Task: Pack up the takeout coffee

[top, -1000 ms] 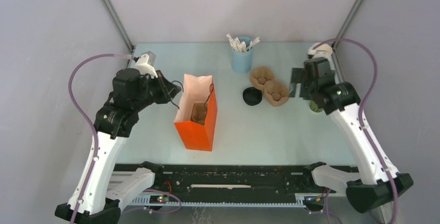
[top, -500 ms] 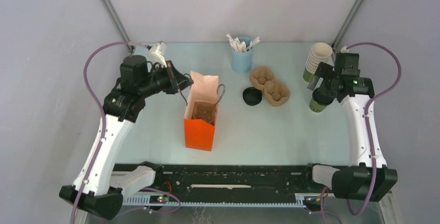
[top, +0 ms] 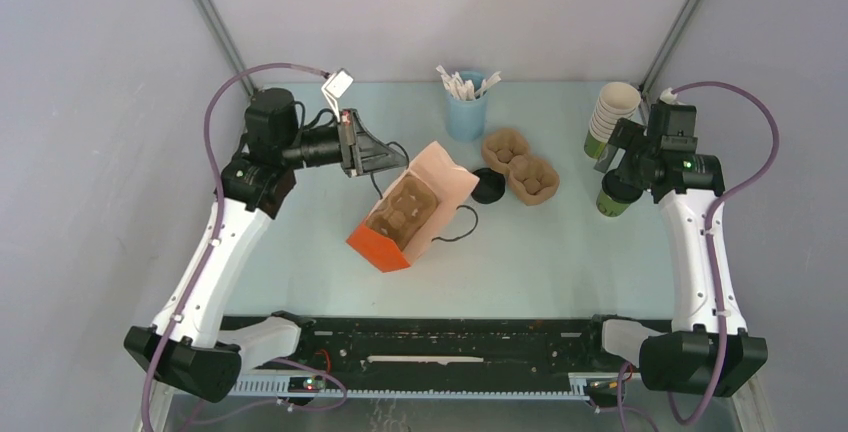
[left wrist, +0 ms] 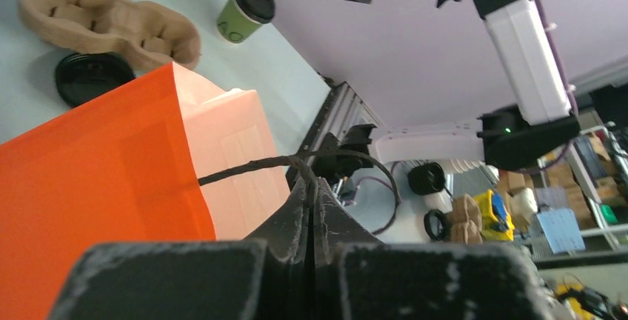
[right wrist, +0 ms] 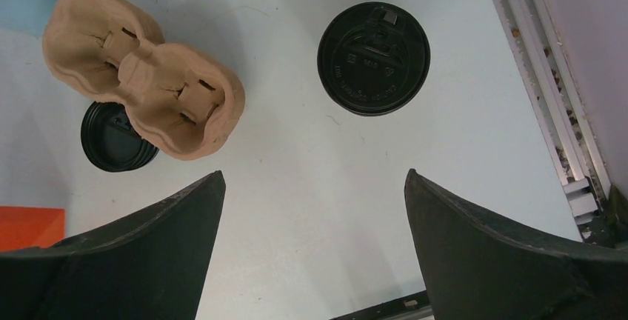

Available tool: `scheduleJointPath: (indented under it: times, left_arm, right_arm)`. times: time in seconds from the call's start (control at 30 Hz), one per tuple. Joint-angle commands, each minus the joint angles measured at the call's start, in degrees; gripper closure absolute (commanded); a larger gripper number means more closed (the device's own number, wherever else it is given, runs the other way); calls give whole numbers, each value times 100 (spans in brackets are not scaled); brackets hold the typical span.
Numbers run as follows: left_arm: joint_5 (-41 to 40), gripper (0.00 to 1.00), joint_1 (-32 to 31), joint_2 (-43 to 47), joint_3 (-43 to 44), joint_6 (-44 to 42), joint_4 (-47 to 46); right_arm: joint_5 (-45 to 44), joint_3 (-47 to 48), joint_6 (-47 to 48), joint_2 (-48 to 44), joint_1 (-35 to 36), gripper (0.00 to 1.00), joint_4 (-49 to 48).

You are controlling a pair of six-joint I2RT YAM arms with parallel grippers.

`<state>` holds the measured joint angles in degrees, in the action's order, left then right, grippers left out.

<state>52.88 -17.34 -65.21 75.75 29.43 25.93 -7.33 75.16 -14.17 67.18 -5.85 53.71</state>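
Observation:
The takeout coffee (top: 607, 199), a green cup under a black lid (right wrist: 374, 58), stands upright at the table's right side; it also shows in the left wrist view (left wrist: 246, 12). My right gripper (top: 612, 157) hovers above and just beside it, open, with nothing between its fingers (right wrist: 315, 175). My left gripper (top: 400, 160) is shut on the black cord handle (left wrist: 252, 164) of the orange paper bag (top: 405, 222). The bag leans over to the right, mouth facing up and right, with a brown carrier (top: 403, 207) inside it.
A brown pulp cup carrier (top: 520, 164) lies mid-table with a loose black lid (top: 487, 187) against it. A blue cup of white sticks (top: 466, 102) stands at the back. A stack of lidless cups (top: 610, 112) stands behind the coffee near the right rail.
My left gripper swung right with the handle, and the bag tipped from upright to leaning right. The right arm moved sideways above the coffee, then held still.

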Motion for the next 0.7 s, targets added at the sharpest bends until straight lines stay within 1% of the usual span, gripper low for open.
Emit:
scheduleJointPath:
  times: [0.0, 0.03, 0.1, 0.17, 0.23, 0.47, 0.6, 0.67]
  left_arm:
    - [963, 100, -51, 241, -271, 941, -1130]
    - [1010, 100, -85, 319, -295, 1253, -1368]
    - [1135, 100, -190, 474, -243, 1591, -1723]
    - [1113, 100, -331, 554, -142, 1678, -1756]
    - [1118, 100, -441, 587, -174, 1569, -1702]
    - [948, 100, -498, 362, -899, 1269, -1543]
    - [849, 100, -498, 377, -1026, 1094, -1379]
    - [771, 100, -498, 414, -1040, 1021, -1306]
  right_arm:
    - [-187, 4, 90, 6, 75, 0, -91]
    - [-329, 0, 102, 51, 83, 0, -71]
    - [-460, -1, 140, 182, 72, 0, -78]
    - [-468, 0, 134, 265, 37, 0, -124]
    - [-381, 0, 218, 406, -4, 0, -213]
    - [12, 168, 411, 1135, -373, 0, -480]
    - [15, 260, 493, 1417, -621, 0, -393]
    - [184, 237, 543, 1505, -784, 0, -465]
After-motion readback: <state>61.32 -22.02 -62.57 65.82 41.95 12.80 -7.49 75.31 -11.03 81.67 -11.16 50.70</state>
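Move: The lidded green cup stands about 7 cm ahead of the right hand, 6 cm to its right and 14 cm below. Beyond the cup by some 14 cm is the cup stack; the cup carrier is about 22 cm left of the cup and 9 cm farther out. The left hand has the bag hanging some 17 cm below and 4 cm back; the cup is about 48 cm to its right, 5 cm ahead. The right hand, fingers staying wide open, sinks about 7 cm towards the lidded green cup while easing right and forward by 3 to 4 cm each, its fingers tipping some 10 degrees further down. The left hand keeps its pinch on the bag's handle, drawing back 6 cm and up 5 cm, then dropping nearly 6 cm and coming a little forward, turning slightly clockwise. ##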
